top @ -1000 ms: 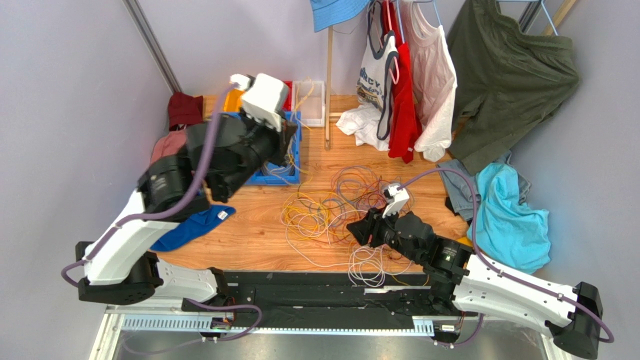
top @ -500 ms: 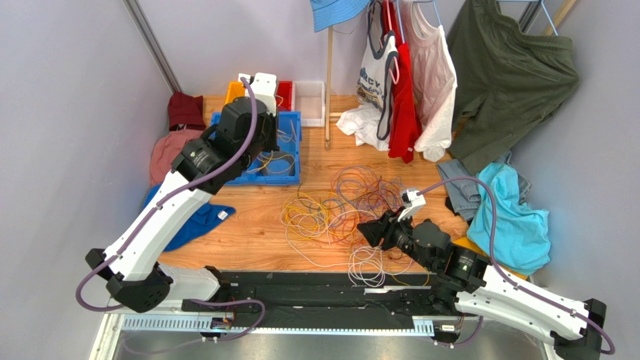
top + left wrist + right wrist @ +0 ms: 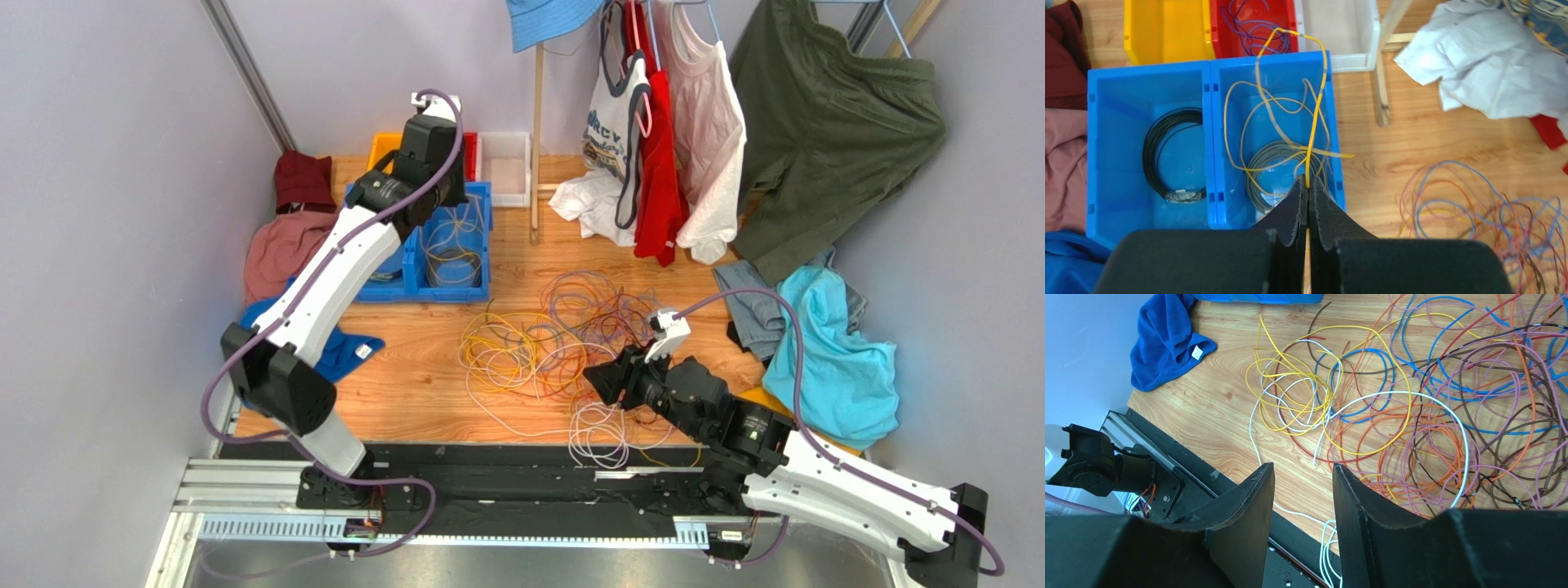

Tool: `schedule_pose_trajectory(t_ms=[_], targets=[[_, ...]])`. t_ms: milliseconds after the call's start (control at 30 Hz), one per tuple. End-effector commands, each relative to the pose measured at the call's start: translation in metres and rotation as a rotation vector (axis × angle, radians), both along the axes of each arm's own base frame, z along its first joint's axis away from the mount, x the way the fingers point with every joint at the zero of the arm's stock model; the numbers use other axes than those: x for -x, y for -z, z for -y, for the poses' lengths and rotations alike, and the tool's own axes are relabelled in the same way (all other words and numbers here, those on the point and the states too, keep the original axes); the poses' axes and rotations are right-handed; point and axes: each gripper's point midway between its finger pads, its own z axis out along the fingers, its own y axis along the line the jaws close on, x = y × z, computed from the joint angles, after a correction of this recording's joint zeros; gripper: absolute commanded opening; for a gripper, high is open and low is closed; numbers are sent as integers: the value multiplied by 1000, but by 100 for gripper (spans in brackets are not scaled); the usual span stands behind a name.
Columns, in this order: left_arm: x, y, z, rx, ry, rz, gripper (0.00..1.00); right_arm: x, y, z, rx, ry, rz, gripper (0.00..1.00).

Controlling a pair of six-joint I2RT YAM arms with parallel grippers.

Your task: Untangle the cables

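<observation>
The cables (image 3: 552, 333) lie in a loose tangle of orange, yellow, white, purple, blue and brown strands on the wooden table (image 3: 405, 380). The same cables (image 3: 1425, 416) fill the right wrist view. My left gripper (image 3: 1307, 184) is shut on a yellow cable (image 3: 1317, 110), whose loops hang down into the right half of a blue bin (image 3: 1211, 122) and across a grey coil (image 3: 1281, 162). In the top view that left gripper (image 3: 439, 184) is stretched out over the blue bin (image 3: 481, 276). My right gripper (image 3: 1303, 474) stands open and empty above the tangle's near edge; the top view shows this right gripper (image 3: 605, 377) there too.
A black coil (image 3: 1171, 153) lies in the bin's left half. Yellow (image 3: 1165, 30), red (image 3: 1250, 24) and white (image 3: 1339, 30) bins stand behind. A wooden pole (image 3: 536, 135) and hanging clothes (image 3: 687, 135) are at the back. A blue cloth (image 3: 331, 355) lies left, a teal one (image 3: 834, 355) right.
My left arm has unfolded and reached back, carrying the yellow cable over the blue bin. My right gripper has shifted slightly right and stays open.
</observation>
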Motion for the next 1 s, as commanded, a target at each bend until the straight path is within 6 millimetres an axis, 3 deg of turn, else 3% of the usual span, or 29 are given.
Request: schedule_pose_trajectory(t_ms=[0,167,367,433,467,567,600,633,733,800,867,900,933,967], targets=[[-36,-16,-1,85,-31,62,0,-5,-9,4,5,23,39,43],[-60,21,-3,65,-56,12,0,-8,-8,6,26,33,55,43],[-68,56,2,48,-54,-55,0,-9,-5,7,43,36,56,43],[-64,59,-1,40,-59,-68,23,-8,-5,8,40,33,55,43],[-61,51,-4,39,-69,-48,44,-8,-5,8,41,34,53,43],[-52,27,-16,28,-92,1,78,-7,-7,9,32,35,53,43],[-48,20,-20,25,-103,14,93,-6,-7,9,28,35,52,43],[-42,4,-25,31,-114,45,97,-7,-8,10,22,39,54,43],[-18,-22,-41,42,-143,90,98,-6,-10,10,13,38,52,42],[1,-29,-38,94,-117,97,98,-5,-9,11,9,40,49,42],[34,-24,-22,158,-30,86,95,-5,-8,12,7,46,46,42],[49,8,-13,162,-4,27,94,-5,-8,12,6,44,45,42],[68,3,-4,198,49,46,92,-5,-7,12,4,47,45,42],[83,10,20,215,115,44,90,-5,-7,12,4,49,45,42]])
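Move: Ahead of the left hand, which already pinches the yellow cable, the right compartment of the blue bin is centred about 8 cm farther out, 3 cm to the left and some 24 cm below. The left compartment, with the black coil, is about 15 cm left of that centre and level with it. The red bin sits some 24 cm ahead of the hand and 5 cm left; the cable tangle is about 13 cm back and 21 cm right. From the right hand, the right compartment is about 34 cm ahead, 25 cm left and 10 cm below. Lowering the yellow cable into the blue bin's right compartment, the left hand goes about 8 cm down and 6 cm forward. Near the low point its shut fingers open wide and let go of the cable; then, still open, it lifts quickly by about 8 cm and draws back some 9 cm, drifting a little left. ##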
